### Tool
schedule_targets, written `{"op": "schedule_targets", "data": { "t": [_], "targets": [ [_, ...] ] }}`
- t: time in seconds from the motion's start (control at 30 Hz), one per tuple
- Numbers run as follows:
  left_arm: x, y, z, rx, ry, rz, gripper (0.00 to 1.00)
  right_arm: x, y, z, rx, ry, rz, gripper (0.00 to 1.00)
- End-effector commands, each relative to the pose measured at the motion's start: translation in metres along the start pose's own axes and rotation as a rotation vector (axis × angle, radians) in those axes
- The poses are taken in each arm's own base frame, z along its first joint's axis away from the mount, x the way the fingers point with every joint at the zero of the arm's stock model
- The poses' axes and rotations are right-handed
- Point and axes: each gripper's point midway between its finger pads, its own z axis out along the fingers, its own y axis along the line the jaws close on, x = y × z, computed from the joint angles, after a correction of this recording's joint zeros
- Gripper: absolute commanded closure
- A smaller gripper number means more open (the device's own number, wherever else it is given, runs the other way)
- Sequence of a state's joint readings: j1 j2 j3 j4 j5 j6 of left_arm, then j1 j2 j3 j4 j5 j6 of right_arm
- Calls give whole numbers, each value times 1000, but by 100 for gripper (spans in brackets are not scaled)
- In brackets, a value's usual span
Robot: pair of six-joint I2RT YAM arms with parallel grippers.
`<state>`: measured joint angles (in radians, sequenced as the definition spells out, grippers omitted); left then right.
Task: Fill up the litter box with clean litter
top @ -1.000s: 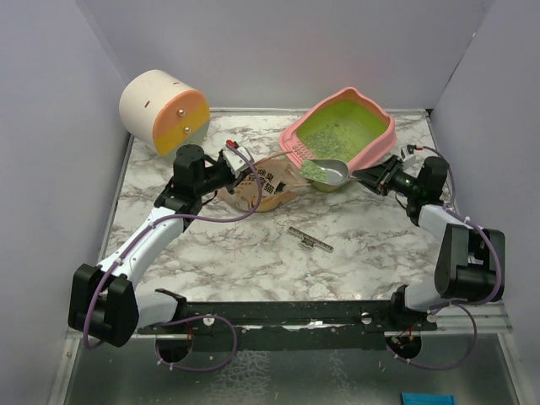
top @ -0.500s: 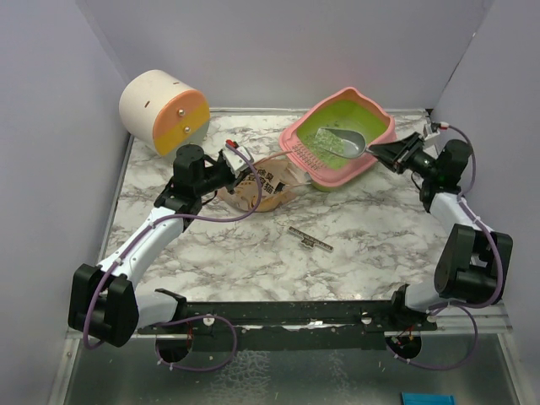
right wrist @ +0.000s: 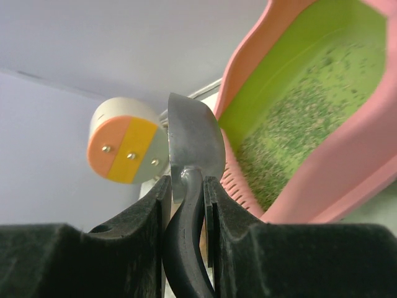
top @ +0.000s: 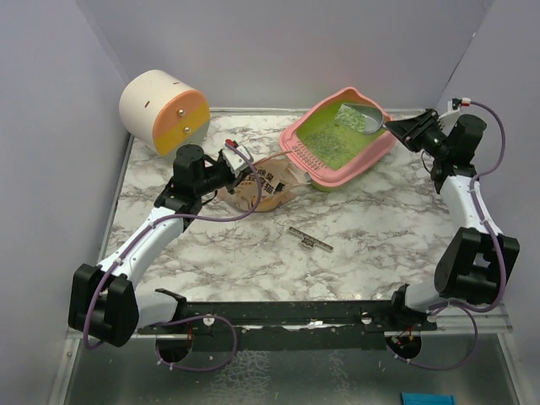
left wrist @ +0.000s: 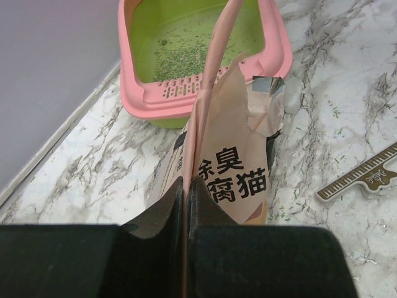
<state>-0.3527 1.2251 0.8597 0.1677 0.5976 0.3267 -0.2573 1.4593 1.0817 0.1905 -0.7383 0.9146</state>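
Note:
The pink litter box (top: 373,155) with its lime-green inside stands at the back right of the table. Greyish-green litter (top: 331,145) lies scattered over its floor. My right gripper (top: 398,129) is shut on the black handle of a grey metal scoop (top: 361,116). The scoop is held over the box's far right corner, open side up, with litter in it. My left gripper (top: 240,164) is shut on the top edge of the peach-pink bag (top: 267,187), and the bag (left wrist: 232,155) stands open towards the litter box (left wrist: 133,87).
A cream-and-orange cylinder (top: 163,111) lies at the back left. A small ruler-like strip (top: 310,239) lies on the marble mid-table, with stray granules around the bag. Grey walls close in the left, back and right.
My right gripper has carried the scoop from the box's near edge by the bag up and back to its far right corner, keeping it open side up. The left arm and bag have not moved.

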Motion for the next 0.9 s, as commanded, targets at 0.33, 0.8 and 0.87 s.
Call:
{"op": "schedule_targets", "data": {
  "t": [0.33, 0.8, 0.87],
  "targets": [
    [-5, -2, 4, 22, -25, -11, 100, -68, 8, -12, 274, -244, -350, 99],
    [-6, -5, 4, 39, -30, -13, 100, -87, 45, -2, 354, -305, -648, 99],
    [-7, -4, 3, 39, -32, -14, 100, -89, 49, -2, 377, -316, -684, 99]
  ]
}}
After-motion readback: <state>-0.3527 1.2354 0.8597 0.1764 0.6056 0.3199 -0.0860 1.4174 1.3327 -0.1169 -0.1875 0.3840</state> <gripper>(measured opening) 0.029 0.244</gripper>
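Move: Ahead and to the left of the right hand, which holds the loaded scoop, the litter box has its middle about 12 cm farther out, 9 cm left and 20 cm lower. The litter bag stands some 28 cm left of the hand, roughly level with it and 20 cm lower; the metal ruler lies about 13 cm back, 16 cm left and 28 cm down. From the left hand the litter box is about 20 cm ahead, 25 cm right and 17 cm below. Rolling its left side down by some 35 degrees, the right hand tips the scoop over the litter box's far right part. It first swings about 4 cm right and 2 cm forward, turning about 15 degrees clockwise, then eases slightly back left while rising some 4 cm; the fingers keep their hold on the handle. ##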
